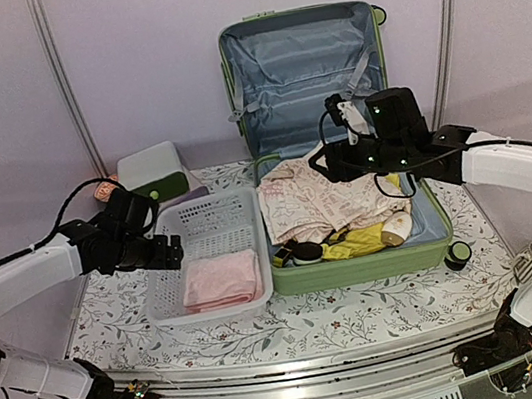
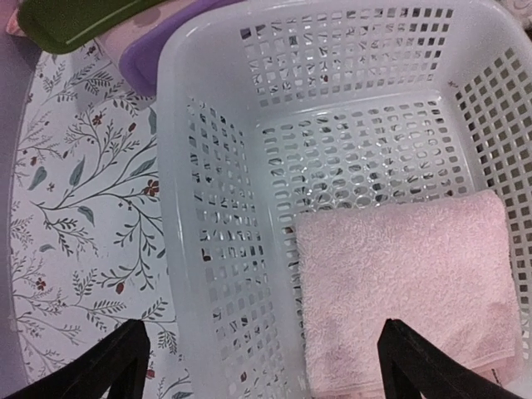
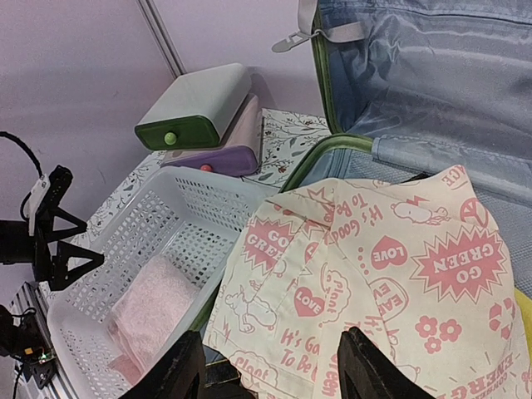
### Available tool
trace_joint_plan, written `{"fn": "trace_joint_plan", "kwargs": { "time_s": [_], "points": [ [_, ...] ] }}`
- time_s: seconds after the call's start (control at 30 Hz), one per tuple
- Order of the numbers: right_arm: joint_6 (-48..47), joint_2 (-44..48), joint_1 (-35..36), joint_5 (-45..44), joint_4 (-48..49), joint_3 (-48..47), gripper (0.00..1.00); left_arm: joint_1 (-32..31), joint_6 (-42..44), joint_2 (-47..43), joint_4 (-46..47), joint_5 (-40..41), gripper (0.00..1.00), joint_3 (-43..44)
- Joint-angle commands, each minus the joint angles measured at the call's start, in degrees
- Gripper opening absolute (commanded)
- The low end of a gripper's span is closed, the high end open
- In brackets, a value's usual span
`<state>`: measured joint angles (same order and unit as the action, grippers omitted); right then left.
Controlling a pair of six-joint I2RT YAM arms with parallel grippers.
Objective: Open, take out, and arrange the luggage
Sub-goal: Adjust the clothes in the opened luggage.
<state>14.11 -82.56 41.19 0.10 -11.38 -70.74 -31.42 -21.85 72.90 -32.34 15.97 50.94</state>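
The light-green luggage lies open on the table, its lid standing upright against the back wall. A cream shirt with pink print lies on top inside, with a yellow item and small dark things beside it. My right gripper hovers open high over the shirt, holding nothing. My left gripper is wide open above the left wall of the white basket. A folded pink towel lies in the basket's front half.
A white-and-green drawer box sits on a purple box behind the basket. The basket touches the luggage's left side. A black wheel sticks out at the luggage's front right corner. A metal grate lies at the table's right edge.
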Motion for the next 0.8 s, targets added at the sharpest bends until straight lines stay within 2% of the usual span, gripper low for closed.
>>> {"fn": "trace_joint_plan", "kwargs": {
  "time_s": [0.0,0.1,0.27,0.57,0.77],
  "points": [
    [0.0,-0.5,-0.3,-0.1,-0.2,-0.6,0.57,2.9,1.7,-2.8,-0.6,-1.3,0.98,-0.2],
    [0.0,-1.0,-0.3,0.5,-0.2,-0.9,0.56,5.2,2.8,-2.8,0.5,-4.3,0.98,-1.0],
    [0.0,-1.0,-0.3,0.5,-0.4,-0.7,0.56,8.7,4.4,-0.2,1.8,-8.4,0.91,-2.2],
    [0.3,-0.4,-0.3,0.6,-0.3,0.2,0.56,12.2,6.7,4.0,0.5,-11.3,0.67,-2.1],
    [0.0,-0.8,-0.3,0.8,-0.4,-0.6,0.57,12.4,7.3,4.7,-1.4,-11.5,0.4,-0.9]
  ]
}}
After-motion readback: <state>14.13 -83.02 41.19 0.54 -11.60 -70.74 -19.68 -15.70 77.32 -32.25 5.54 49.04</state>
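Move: The left rim of the white basket lies about 2 cm to the left of the left hand, roughly level with it fore-and-aft and 5 cm lower. The folded pink towel in the basket is some 10 cm to this hand's right, about 9 cm below. The green drawer box stands roughly 22 cm ahead and 2 cm left. From the right hand, that rim is about 40 cm left, 4 cm back and 20 cm down. Bring the left gripper leftward about 4 cm to line up with the basket's left rim, rising slightly at first, then sink some 5 cm towards it while the fingertips tip down about 10 degrees. On the way down, close the wide-open fingers to roughly half, one on the outside of the rim and one on the inside. ##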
